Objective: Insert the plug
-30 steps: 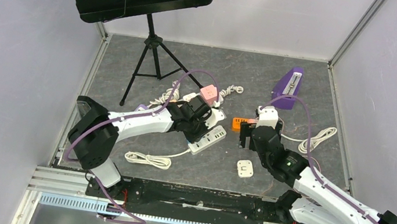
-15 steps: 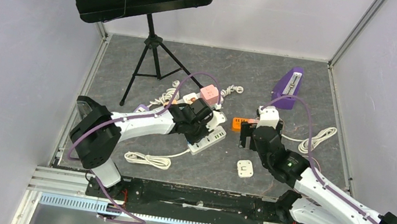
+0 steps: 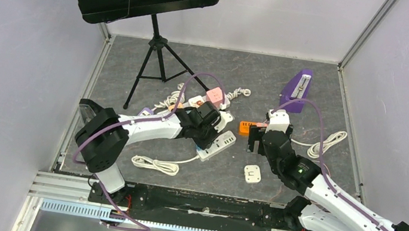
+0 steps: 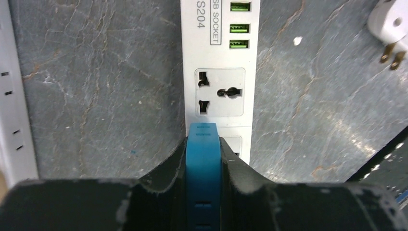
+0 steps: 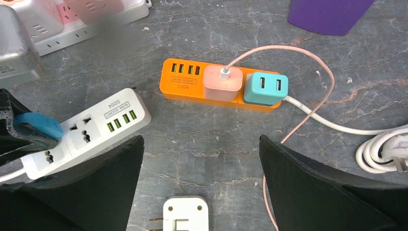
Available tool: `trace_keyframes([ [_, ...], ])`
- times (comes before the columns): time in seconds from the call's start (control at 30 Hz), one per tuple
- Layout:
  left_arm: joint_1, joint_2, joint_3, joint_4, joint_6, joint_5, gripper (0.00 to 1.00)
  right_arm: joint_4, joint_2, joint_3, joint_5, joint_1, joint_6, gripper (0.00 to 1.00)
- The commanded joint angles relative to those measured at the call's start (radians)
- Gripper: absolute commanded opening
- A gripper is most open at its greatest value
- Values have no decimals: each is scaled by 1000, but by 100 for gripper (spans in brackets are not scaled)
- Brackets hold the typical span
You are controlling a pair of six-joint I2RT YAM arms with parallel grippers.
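Observation:
My left gripper (image 3: pixel 205 130) is shut on a blue plug (image 4: pixel 202 159) and holds it down against a white power strip (image 4: pixel 220 72), just short of its universal socket. The same strip (image 3: pixel 216 145) lies at mid-table in the top view. In the right wrist view the strip (image 5: pixel 86 132) and the blue plug (image 5: pixel 41 124) show at the left. The plug's pins are hidden. My right gripper (image 5: pixel 199 159) is open and empty above the grey table, to the right of the strip in the top view (image 3: pixel 254 142).
An orange power strip (image 5: pixel 211 84) carries a pink charger and a teal adapter. A white adapter (image 5: pixel 185 214) lies below my right gripper. Farther off are a pink cube socket (image 3: pixel 215 96), a purple metronome (image 3: pixel 297 89), a music stand (image 3: pixel 150 53) and coiled white cables (image 3: pixel 153 164).
My left gripper with the blue plug has shifted slightly toward the near right, still at the white strip. The right arm has barely moved.

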Motion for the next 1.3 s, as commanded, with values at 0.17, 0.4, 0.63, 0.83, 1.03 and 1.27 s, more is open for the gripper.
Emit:
trace_keyframes([
  [0.17,-79,15,-138,126,-161,-44,2,26,-3,-5,19,-5,19,91],
  [0.4,-129,-31,-227,187,-154,-159,2,23,-8,-3,22,-5,22,91],
  [0.63,-135,-134,-367,360,-217,-180,2,25,0,2,18,-6,28,91],
  [0.83,-137,-138,-400,444,-224,-191,9,25,1,0,8,-5,37,91],
  [1.03,-137,-179,-324,396,-216,-206,39,19,3,11,-10,-6,38,91],
  [1.27,-136,-239,-167,272,-176,-232,58,11,0,16,-27,-5,38,92],
])
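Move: Right under the left fingers, which still grip the blue plug upright, is the white strip's cord-end socket, roughly 1 cm to their right and 3 cm down; the strip's USB end reaches out about 6 cm ahead and 10 cm right. The long white strip lies some 13 cm ahead and 6 cm left, and the white plug 6 cm back and 18 cm right. From the idle right hand the socket is about 21 cm left, 3 cm back and 13 cm below. Keeping its pinch on the blue plug at the white strip, the left hand shifts about 2 cm right and then 1 cm back at steady height, while tipping some 20 degrees so that the fingers slant farther forward and right instead of down. It then opens the fingers off the plug's sides and starts to rise, about 1 cm. ##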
